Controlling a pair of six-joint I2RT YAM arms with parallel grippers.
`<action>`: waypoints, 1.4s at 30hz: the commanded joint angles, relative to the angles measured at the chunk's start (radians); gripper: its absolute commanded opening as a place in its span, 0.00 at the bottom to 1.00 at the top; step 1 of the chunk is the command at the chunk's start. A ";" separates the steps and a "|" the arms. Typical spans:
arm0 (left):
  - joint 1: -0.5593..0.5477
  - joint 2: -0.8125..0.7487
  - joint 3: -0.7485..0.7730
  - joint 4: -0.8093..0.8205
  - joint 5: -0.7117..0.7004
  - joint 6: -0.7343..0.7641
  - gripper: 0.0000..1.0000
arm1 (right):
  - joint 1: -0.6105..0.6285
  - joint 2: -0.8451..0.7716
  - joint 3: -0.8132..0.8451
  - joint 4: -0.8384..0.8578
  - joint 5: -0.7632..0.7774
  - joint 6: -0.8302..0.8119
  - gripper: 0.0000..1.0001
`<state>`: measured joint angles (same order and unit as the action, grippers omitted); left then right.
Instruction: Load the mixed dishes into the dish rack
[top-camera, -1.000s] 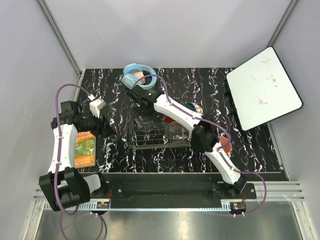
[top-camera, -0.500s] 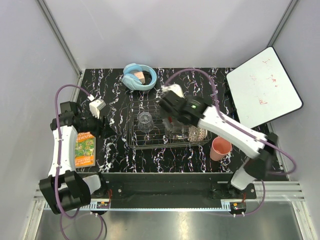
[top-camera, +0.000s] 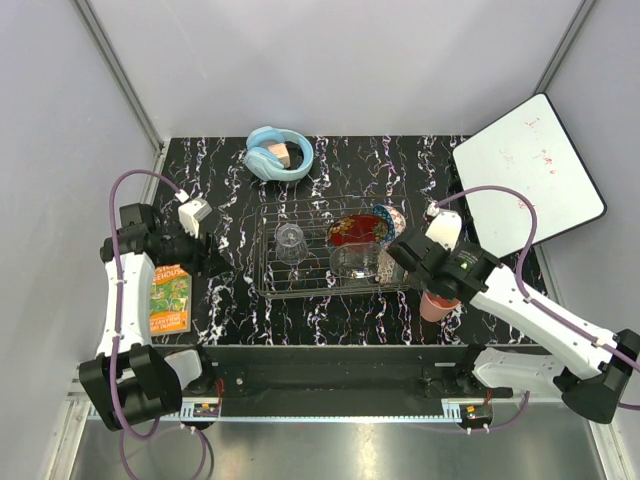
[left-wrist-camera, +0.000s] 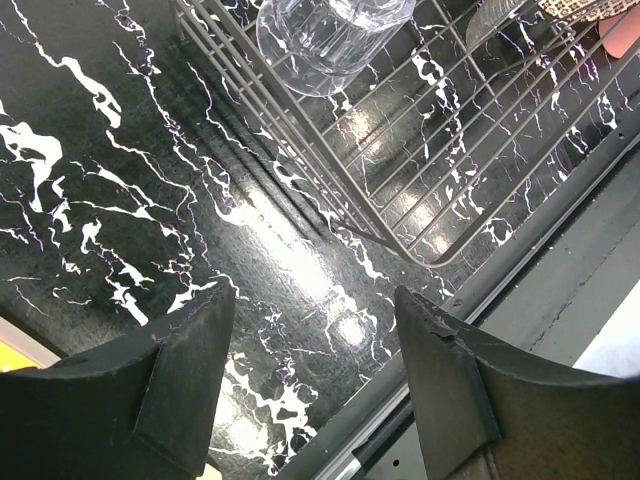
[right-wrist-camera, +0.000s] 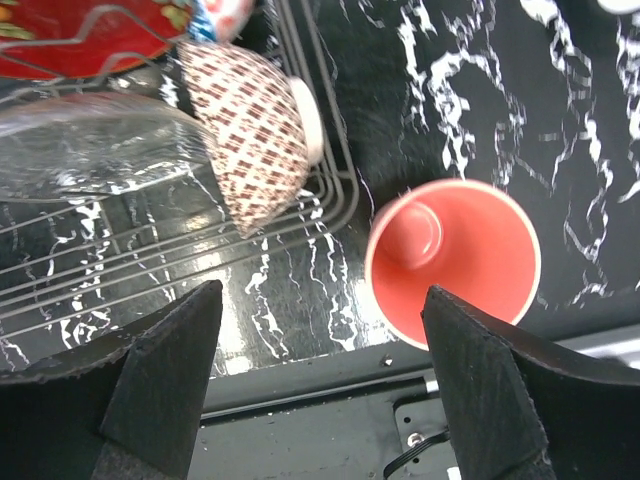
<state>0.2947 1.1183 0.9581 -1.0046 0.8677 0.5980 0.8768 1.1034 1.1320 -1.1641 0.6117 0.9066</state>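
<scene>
The wire dish rack (top-camera: 266, 291) stands mid-table. In it are the clear tumbler (top-camera: 289, 241), the red floral plate (top-camera: 357, 229), the blue patterned bowl (top-camera: 386, 214), the clear glass bowl (top-camera: 354, 260) and the beige lattice bowl (top-camera: 390, 267). The pink cup (top-camera: 438, 304) stands upright on the table just outside the rack's front right corner. My right gripper (top-camera: 424, 284) is open and empty above that corner; in the right wrist view (right-wrist-camera: 320, 370) the cup (right-wrist-camera: 455, 260) is by the right finger. My left gripper (top-camera: 206, 258) is open and empty, left of the rack.
Light-blue headphones (top-camera: 278, 152) with a wooden block lie at the back. A white board (top-camera: 525, 180) leans at the right. An orange booklet (top-camera: 170, 298) lies at the left under the left arm. The table's front rail (right-wrist-camera: 300, 385) is just below the right gripper.
My right arm has pulled back from the rack's left side, where the tumbler now stands alone, and swung right and nearer, over the pink cup. The left arm has not moved.
</scene>
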 joint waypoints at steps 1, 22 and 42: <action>0.006 -0.017 0.036 0.001 0.004 0.013 0.68 | -0.001 -0.020 -0.046 -0.023 0.014 0.132 0.88; 0.004 -0.006 0.039 -0.015 0.001 0.026 0.68 | -0.004 -0.103 -0.274 -0.023 -0.004 0.405 0.64; 0.004 -0.011 0.027 -0.017 0.017 0.029 0.68 | -0.004 -0.099 -0.327 0.067 -0.210 0.342 0.00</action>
<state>0.2947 1.1168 0.9627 -1.0275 0.8650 0.6071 0.8764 1.0046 0.7963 -1.1473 0.5140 1.2716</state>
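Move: Just outside the rack's near right corner, the pink cup's middle lies about 6 cm to the right of the right hand, 3 cm back and some 14 cm below. The rack corner is about 2 cm ahead of the hand, and the patterned bowl in the rack roughly 6 cm ahead and 4 cm left, both well below. From the idle left hand the cup is some 45 cm right, 9 cm back and 12 cm down. Sinking about 9 cm while drawing back some 5 cm and slightly right, the right hand comes down to the left side of the pink cup's rim, turning about 15 degrees clockwise and tipping the fingers a little further downward. The wide-open fingers narrow on the way down, then shut almost fully and pinch the cup's wall, one finger inside the mouth. ##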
